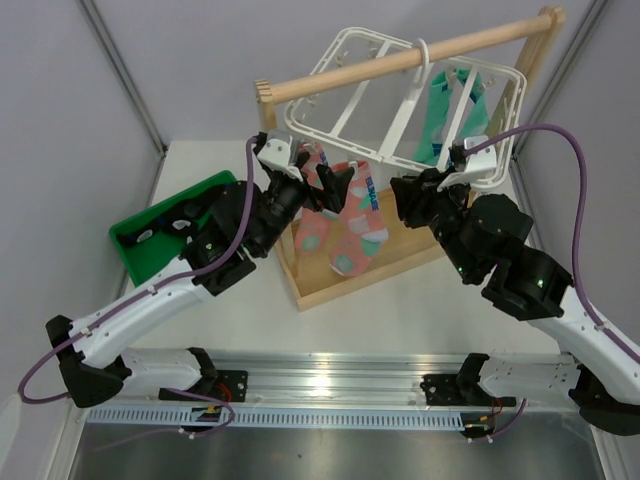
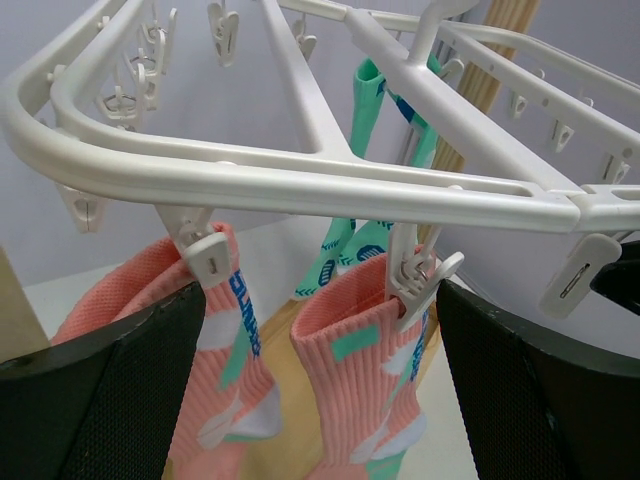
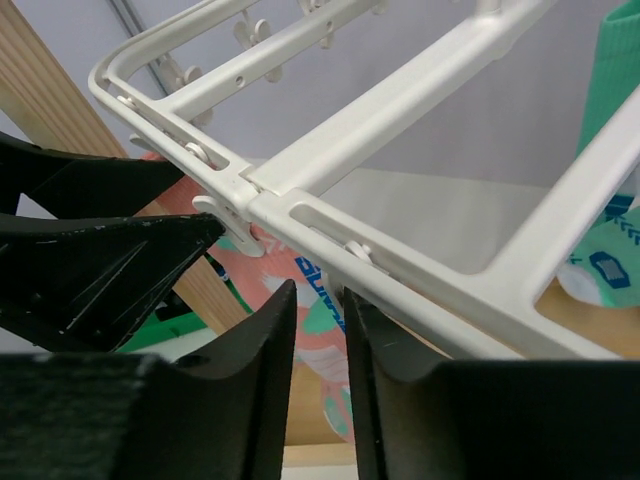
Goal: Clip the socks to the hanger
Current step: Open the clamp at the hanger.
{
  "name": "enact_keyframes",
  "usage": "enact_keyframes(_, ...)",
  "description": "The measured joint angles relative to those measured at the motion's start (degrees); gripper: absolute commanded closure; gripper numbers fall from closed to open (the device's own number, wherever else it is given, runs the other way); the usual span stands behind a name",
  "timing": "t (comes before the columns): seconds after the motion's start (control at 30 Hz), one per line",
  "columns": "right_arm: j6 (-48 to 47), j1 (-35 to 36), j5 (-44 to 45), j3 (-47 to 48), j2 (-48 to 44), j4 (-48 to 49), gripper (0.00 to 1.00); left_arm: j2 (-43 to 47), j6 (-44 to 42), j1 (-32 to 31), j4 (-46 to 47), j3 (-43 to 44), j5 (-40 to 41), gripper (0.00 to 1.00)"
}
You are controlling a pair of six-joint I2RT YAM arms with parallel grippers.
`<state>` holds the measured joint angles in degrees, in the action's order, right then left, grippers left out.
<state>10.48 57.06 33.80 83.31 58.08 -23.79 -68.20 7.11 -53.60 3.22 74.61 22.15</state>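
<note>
The white hanger [image 2: 300, 185] hangs from a wooden rod, its clips dangling along the edge. Two salmon-pink socks [image 2: 370, 370] [image 2: 215, 330] hang clipped to its near edge, also seen in the top view [image 1: 350, 235]. My left gripper [image 2: 320, 390] is open wide, a finger on either side of both pink socks, touching neither. My right gripper [image 3: 320, 300] sits just under the hanger's corner bar [image 3: 420, 90], jaws narrowly apart with nothing between them and a clip [image 3: 225, 215] just to their left. The black socks [image 1: 165, 225] lie in a green bin.
The green bin [image 1: 130, 255] stands at the left of the table. A light wooden rack [image 1: 330, 290] with a round rod [image 1: 480, 35] carries the hanger. Teal-green socks [image 1: 450, 110] hang clipped at the hanger's far side. Both arms crowd the rack's front.
</note>
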Motion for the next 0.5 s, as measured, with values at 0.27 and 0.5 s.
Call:
enact_keyframes(0.27, -0.02, 0.00, 0.87, 0.00, 0.61, 1.09, 0.96, 1.66, 0.00, 0.15, 0.02, -0.83, -0.37, 0.01)
enact_keyframes(0.5, 0.48, 0.00, 0.63, 0.00, 0.63, 1.46, 1.00, 3.43, -0.74, 0.66, 0.07, -1.81, -3.85, 0.00)
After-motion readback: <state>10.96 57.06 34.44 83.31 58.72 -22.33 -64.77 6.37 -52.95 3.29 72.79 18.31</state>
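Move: The front-rail clamp just right of the pink socks is almost between the right hand's half-open fingers, about 1 cm ahead, 1 cm left and slightly lower. At nearly that height, the second pink sock's clamp lies roughly 6 cm ahead and 9 cm left. From the left hand, the target clamp is some 10 cm right, 3 cm back and 1 cm up; the first pink sock's clamp is about 6 cm ahead and 2 cm left. The right fingers shut fully on the upper end of the free clamp hanging from the hanger's front rail, pinching it while that hand stays nearly in place, edging forward less than 1 cm. Meanwhile the left hand, wide open and empty, backs off from the second pink sock's clamp, about 1.5 cm back and a little left and up. ##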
